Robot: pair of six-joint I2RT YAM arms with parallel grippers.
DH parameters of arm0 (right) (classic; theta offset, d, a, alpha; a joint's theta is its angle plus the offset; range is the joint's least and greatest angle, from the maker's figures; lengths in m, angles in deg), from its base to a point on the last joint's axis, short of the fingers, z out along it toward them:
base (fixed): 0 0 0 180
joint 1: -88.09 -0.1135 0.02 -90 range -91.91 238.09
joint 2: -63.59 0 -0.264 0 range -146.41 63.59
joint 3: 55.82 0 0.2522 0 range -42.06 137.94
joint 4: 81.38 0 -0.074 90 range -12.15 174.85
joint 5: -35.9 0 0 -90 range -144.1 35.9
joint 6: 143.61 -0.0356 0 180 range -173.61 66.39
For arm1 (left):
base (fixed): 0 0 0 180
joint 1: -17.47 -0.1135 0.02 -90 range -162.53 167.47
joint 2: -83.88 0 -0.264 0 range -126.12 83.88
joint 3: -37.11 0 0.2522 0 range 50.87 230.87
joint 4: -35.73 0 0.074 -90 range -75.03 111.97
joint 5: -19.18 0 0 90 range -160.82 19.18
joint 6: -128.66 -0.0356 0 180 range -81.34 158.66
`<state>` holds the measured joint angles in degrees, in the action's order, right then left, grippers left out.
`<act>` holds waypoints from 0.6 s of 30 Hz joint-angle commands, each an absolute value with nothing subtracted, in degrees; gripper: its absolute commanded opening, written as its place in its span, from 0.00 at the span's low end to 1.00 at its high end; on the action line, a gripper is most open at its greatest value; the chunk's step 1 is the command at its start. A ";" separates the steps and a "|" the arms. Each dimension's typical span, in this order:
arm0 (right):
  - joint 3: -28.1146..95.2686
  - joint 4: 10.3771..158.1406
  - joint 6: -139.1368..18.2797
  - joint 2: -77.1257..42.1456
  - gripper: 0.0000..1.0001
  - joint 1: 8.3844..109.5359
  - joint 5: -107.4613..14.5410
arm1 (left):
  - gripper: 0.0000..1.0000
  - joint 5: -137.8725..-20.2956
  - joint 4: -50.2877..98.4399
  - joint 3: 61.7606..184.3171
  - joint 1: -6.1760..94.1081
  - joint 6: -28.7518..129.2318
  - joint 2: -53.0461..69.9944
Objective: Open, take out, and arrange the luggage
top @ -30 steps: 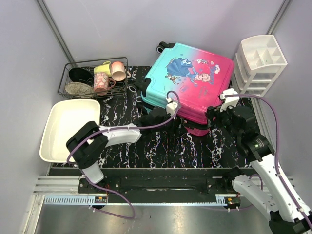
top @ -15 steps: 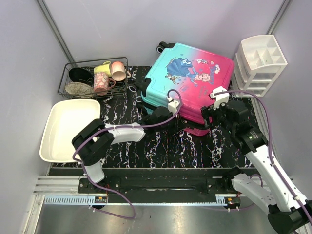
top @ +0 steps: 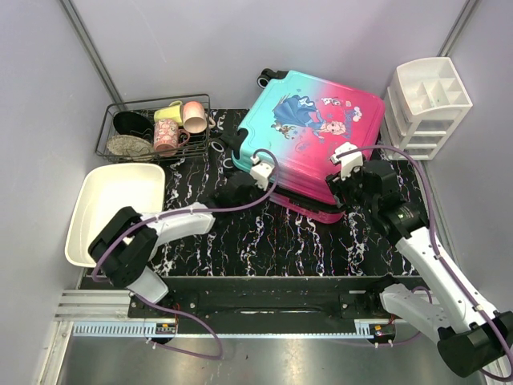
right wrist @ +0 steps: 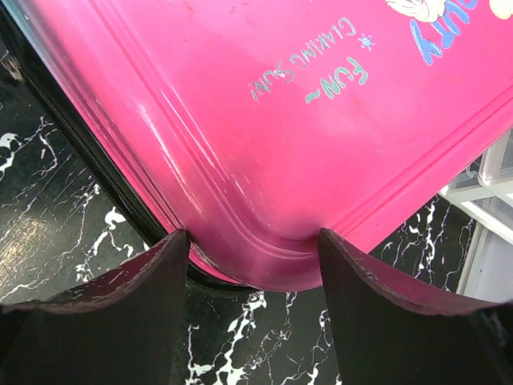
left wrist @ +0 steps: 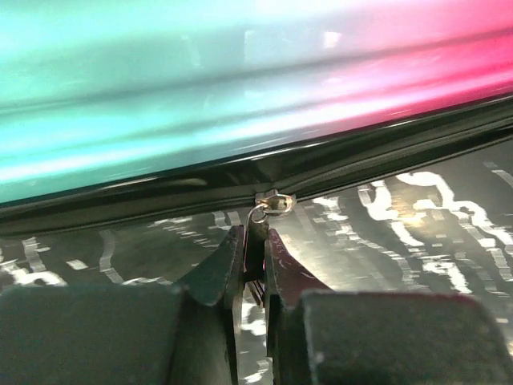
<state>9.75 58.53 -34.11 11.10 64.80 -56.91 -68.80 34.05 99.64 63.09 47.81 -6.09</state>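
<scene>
The luggage (top: 309,120), teal fading to pink with a cartoon print, lies flat at the back of the black marbled mat. My left gripper (top: 243,184) is at its near left edge. In the left wrist view this gripper (left wrist: 255,237) is shut on the dark zipper pull (left wrist: 256,228), which hangs from the metal slider (left wrist: 273,200) under the teal shell (left wrist: 200,72). My right gripper (top: 342,192) is at the near right pink corner. Its jaws (right wrist: 250,241) stand wide, one fingertip (right wrist: 172,249) on each side of the rounded pink corner (right wrist: 264,257).
A wire basket (top: 108,132) with cups and bowls stands at the back left. In front of it lies a white tub (top: 112,212). A white drawer organizer (top: 425,104) stands right of the luggage, close to my right arm. The marbled mat (top: 264,241) runs to the near rail.
My left gripper closed on the zipper pull and slid left along the luggage's near edge. My right gripper moved left onto the pink corner and its jaws narrowed a little.
</scene>
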 commanded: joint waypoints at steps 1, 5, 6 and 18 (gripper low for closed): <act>6.81 53.57 -33.84 9.45 0.67 65.50 -60.33 | 0.00 -64.39 35.41 93.69 55.19 35.51 2.47; 5.58 52.51 -35.24 9.19 0.63 66.03 -60.78 | 0.00 -70.46 37.62 90.33 47.72 27.00 6.79; 4.97 52.51 -35.24 9.19 0.62 66.03 -60.87 | 0.00 -72.12 38.23 90.07 46.92 25.49 7.24; 9.42 52.77 -31.39 9.45 0.75 67.78 -48.59 | 0.00 -92.85 43.86 90.07 35.13 7.46 9.78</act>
<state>7.50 61.02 -32.29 11.89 65.94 -52.89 -86.99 37.55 89.96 39.33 14.04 3.17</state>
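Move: My left hand already has the zipper pull on the suitcase's near side. The suitcase's near-left corner, where I take the pull, lies about 15 cm left and 7 cm ahead at nearly my hand's height, its near wheel about 4 cm farther left and 2 cm farther out; the wire rack is some 41 cm left and 20 cm ahead. My right hand straddles the near-right lid corner; the near-left corner is about 37 cm left of it, 9 cm ahead. I draw the pinched zipper pull about 14 cm to the left and 5 cm or so forward with my left hand, along the suitcase's near side towards its near-left corner, quick at first and easing off. The wrist rolls some 25 degrees clockwise, seen from behind the hand, and the fingers keep their grip. My right hand stays at the near-right corner, its fingers straddling the lid. ##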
